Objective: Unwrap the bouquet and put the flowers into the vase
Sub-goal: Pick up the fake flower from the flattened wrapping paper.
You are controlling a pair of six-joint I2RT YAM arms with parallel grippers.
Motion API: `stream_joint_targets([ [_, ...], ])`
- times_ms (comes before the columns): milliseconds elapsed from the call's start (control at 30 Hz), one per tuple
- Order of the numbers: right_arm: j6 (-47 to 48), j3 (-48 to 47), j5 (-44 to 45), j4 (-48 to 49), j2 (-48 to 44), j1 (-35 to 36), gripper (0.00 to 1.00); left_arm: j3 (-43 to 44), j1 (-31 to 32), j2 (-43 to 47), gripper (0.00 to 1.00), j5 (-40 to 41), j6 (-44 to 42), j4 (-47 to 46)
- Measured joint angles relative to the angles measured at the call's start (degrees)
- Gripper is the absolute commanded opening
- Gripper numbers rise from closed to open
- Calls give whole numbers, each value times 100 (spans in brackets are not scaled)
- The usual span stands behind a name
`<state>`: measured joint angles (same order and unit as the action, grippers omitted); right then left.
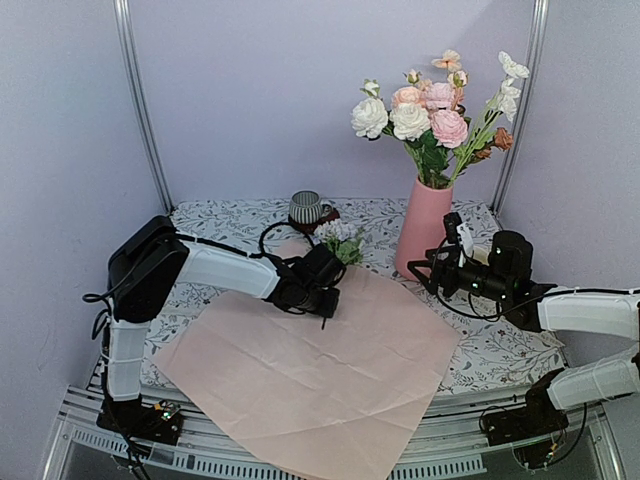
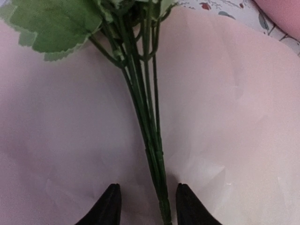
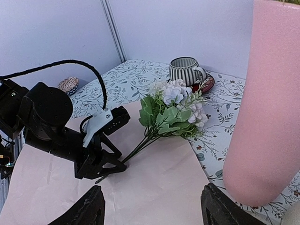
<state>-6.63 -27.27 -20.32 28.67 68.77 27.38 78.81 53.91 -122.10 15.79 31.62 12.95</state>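
Observation:
The tall pink vase [image 1: 424,225] stands at the back right and holds most of the flowers [image 1: 430,110]. The bouquet's pale pink paper [image 1: 320,370] lies spread flat on the table. One lilac and white sprig [image 1: 340,240] lies across its far corner. My left gripper [image 1: 325,300] is tipped down on the paper, open, with the sprig's green stems [image 2: 145,108] between its fingers and a gap on each side. My right gripper [image 3: 152,186] hangs open and empty beside the vase [image 3: 267,103], facing the sprig [image 3: 176,105] and the left gripper [image 3: 115,166].
A striped grey cup on a red saucer [image 1: 304,207] stands behind the sprig. A small patterned bowl [image 3: 69,85] sits at the far left in the right wrist view. Lilac walls with metal posts close the back and sides. The paper overhangs the near table edge.

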Motion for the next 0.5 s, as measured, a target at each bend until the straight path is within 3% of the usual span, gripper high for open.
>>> stream_joint_targets([
  [167, 2, 0, 28, 7, 0, 0, 72, 0, -4, -7, 8, 63, 4, 22],
  [300, 4, 0, 31, 9, 0, 0, 72, 0, -2, -7, 0, 44, -11, 20],
  [500, 4, 0, 33, 9, 0, 0, 72, -9, -2, 15, 0, 63, -15, 24],
])
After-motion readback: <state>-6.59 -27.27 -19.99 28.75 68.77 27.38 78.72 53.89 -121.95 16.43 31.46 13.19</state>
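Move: The flower stem lies between the left gripper's open fingers, near its lower end and right at the hand point; the flower head is about 18 cm ahead and 3 cm right. The vase stands some 16 cm ahead and 24 cm right of the hand, the striped mug roughly 38 cm ahead and 7 cm left. From the right hand, the stem is about 16 cm left, 3 cm ahead and 18 cm lower. Hold the left gripper where it is, low over the pink paper, with the fingers slanting down and forward and no turn of the wrist. Shut the fingers from a little under half open to almost fully closed, pinching the green stem near its lower end. Don't lift yet. ##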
